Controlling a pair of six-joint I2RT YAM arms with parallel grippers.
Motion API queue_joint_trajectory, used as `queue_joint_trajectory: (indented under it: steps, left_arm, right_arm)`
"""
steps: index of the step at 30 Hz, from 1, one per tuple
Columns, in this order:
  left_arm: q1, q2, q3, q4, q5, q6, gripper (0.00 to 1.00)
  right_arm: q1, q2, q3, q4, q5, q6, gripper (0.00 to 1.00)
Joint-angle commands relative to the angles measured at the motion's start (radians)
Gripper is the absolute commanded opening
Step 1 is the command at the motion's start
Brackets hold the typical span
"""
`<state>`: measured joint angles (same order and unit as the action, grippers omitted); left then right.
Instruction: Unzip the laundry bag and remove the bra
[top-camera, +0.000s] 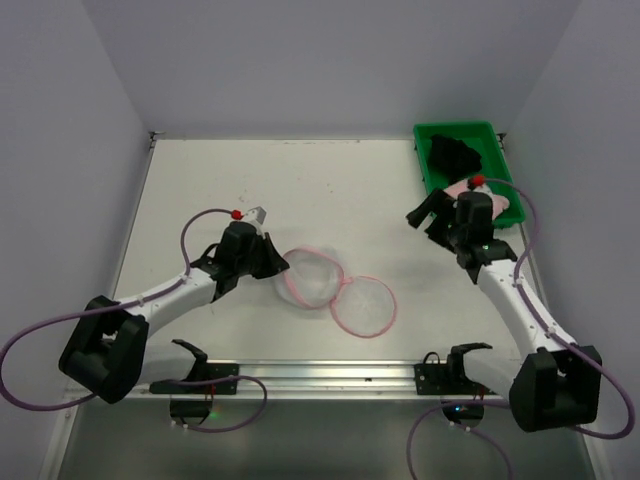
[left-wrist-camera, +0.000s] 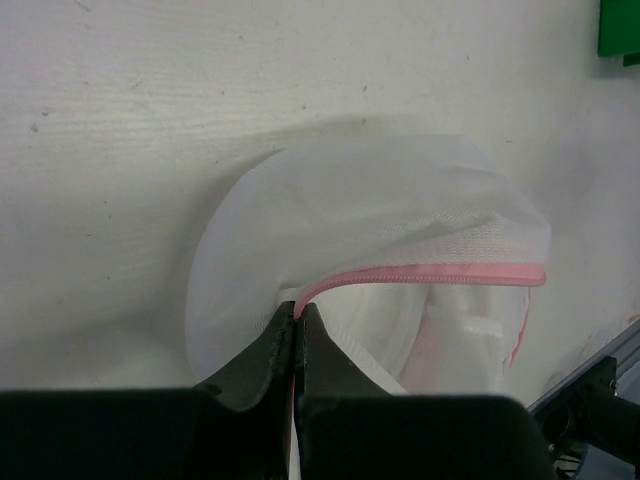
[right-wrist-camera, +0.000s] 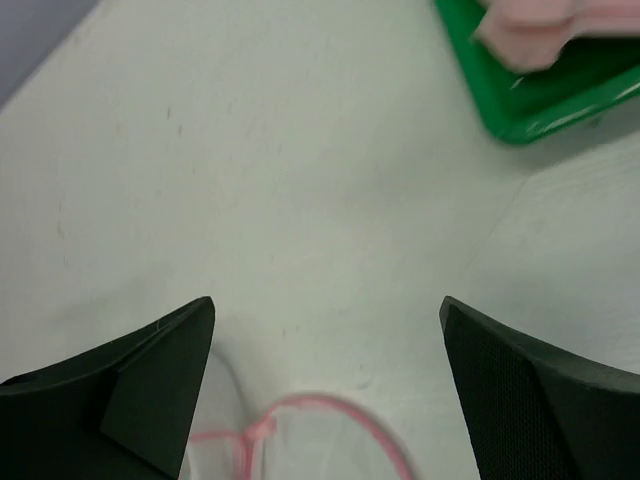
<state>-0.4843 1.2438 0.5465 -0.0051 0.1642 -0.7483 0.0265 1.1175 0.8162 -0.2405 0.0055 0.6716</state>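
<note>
The laundry bag (top-camera: 310, 278) lies unzipped mid-table, its two white mesh discs with pink rims spread side by side; the second disc (top-camera: 363, 305) lies flat to the right. My left gripper (top-camera: 278, 265) is shut on the bag's pink zip rim (left-wrist-camera: 440, 273), and in the left wrist view the jaws (left-wrist-camera: 299, 310) pinch the rim's end below the domed mesh (left-wrist-camera: 380, 200). My right gripper (top-camera: 428, 222) hangs open and empty above bare table (right-wrist-camera: 327, 305), with the bag's edge (right-wrist-camera: 370, 420) below it. A pale pink bra (top-camera: 500, 205) (right-wrist-camera: 540, 30) lies in the green tray.
The green tray (top-camera: 455, 127) (right-wrist-camera: 500, 110) stands at the back right, with a black garment (top-camera: 455, 155) in its far end. White walls close in the table on three sides. A metal rail (top-camera: 330, 375) runs along the near edge between the arm bases.
</note>
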Motion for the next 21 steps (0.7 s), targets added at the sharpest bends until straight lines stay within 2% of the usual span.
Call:
queue_joint_trajectory:
  steps: [1, 5, 8, 9, 12, 14, 19, 21]
  left_arm:
    - [0.013, 0.037, 0.07, 0.034, -0.025, 0.027, 0.0]
    - [0.026, 0.121, 0.118, 0.05, -0.02, 0.03, 0.0]
    - [0.033, 0.169, 0.144, 0.062, -0.008, 0.027, 0.0]
    - [0.036, 0.178, 0.15, 0.065, -0.005, 0.026, 0.0]
    - [0.038, 0.195, 0.141, 0.08, 0.017, 0.017, 0.0]
    - [0.039, 0.189, 0.13, 0.091, 0.026, 0.009, 0.0]
    - [0.038, 0.171, 0.098, 0.099, 0.032, 0.006, 0.0]
    - [0.038, 0.167, 0.089, 0.106, 0.037, 0.004, 0.0]
  right_arm:
    - [0.145, -0.042, -0.07, -0.059, -0.068, 0.0, 0.95]
    - [0.353, -0.015, -0.13, -0.08, -0.125, 0.039, 0.91]
    - [0.398, -0.001, -0.172, -0.088, -0.136, 0.058, 0.91]
    - [0.398, -0.008, -0.192, -0.083, -0.093, 0.065, 0.91]
    - [0.386, -0.037, -0.175, -0.083, 0.031, 0.075, 0.91]
    - [0.334, -0.038, -0.146, -0.083, 0.12, 0.066, 0.92]
    - [0.16, 0.04, 0.029, -0.085, 0.278, 0.023, 0.94]
    - [0.126, 0.088, 0.124, -0.085, 0.356, -0.003, 0.95]
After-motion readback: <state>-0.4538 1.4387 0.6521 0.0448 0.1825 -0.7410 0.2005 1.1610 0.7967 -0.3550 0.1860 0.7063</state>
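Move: The laundry bag's body lies about 25 cm left of the empty right hand, some 11 cm back and 14 cm below it. Its round flap is nearer, around 15 cm left and 15 cm back on the table. The pink bra is in the green tray, about 12 cm ahead and 13 cm to the right hand's right. The left hand still pinches the bag's rim, the body's middle roughly 7 cm to its right and 4 cm below. Left, back and down the right hand swoops towards the bag's flap with fingers wide, about 13 cm left and 10 cm back, yawing counter-clockwise and tipping down. It then swings right, forward and up towards the tray again, undoing most of both the travel and the turn. The left hand keeps its pinch on the rim and carries it about 3.5 cm forward, sinking slightly. ##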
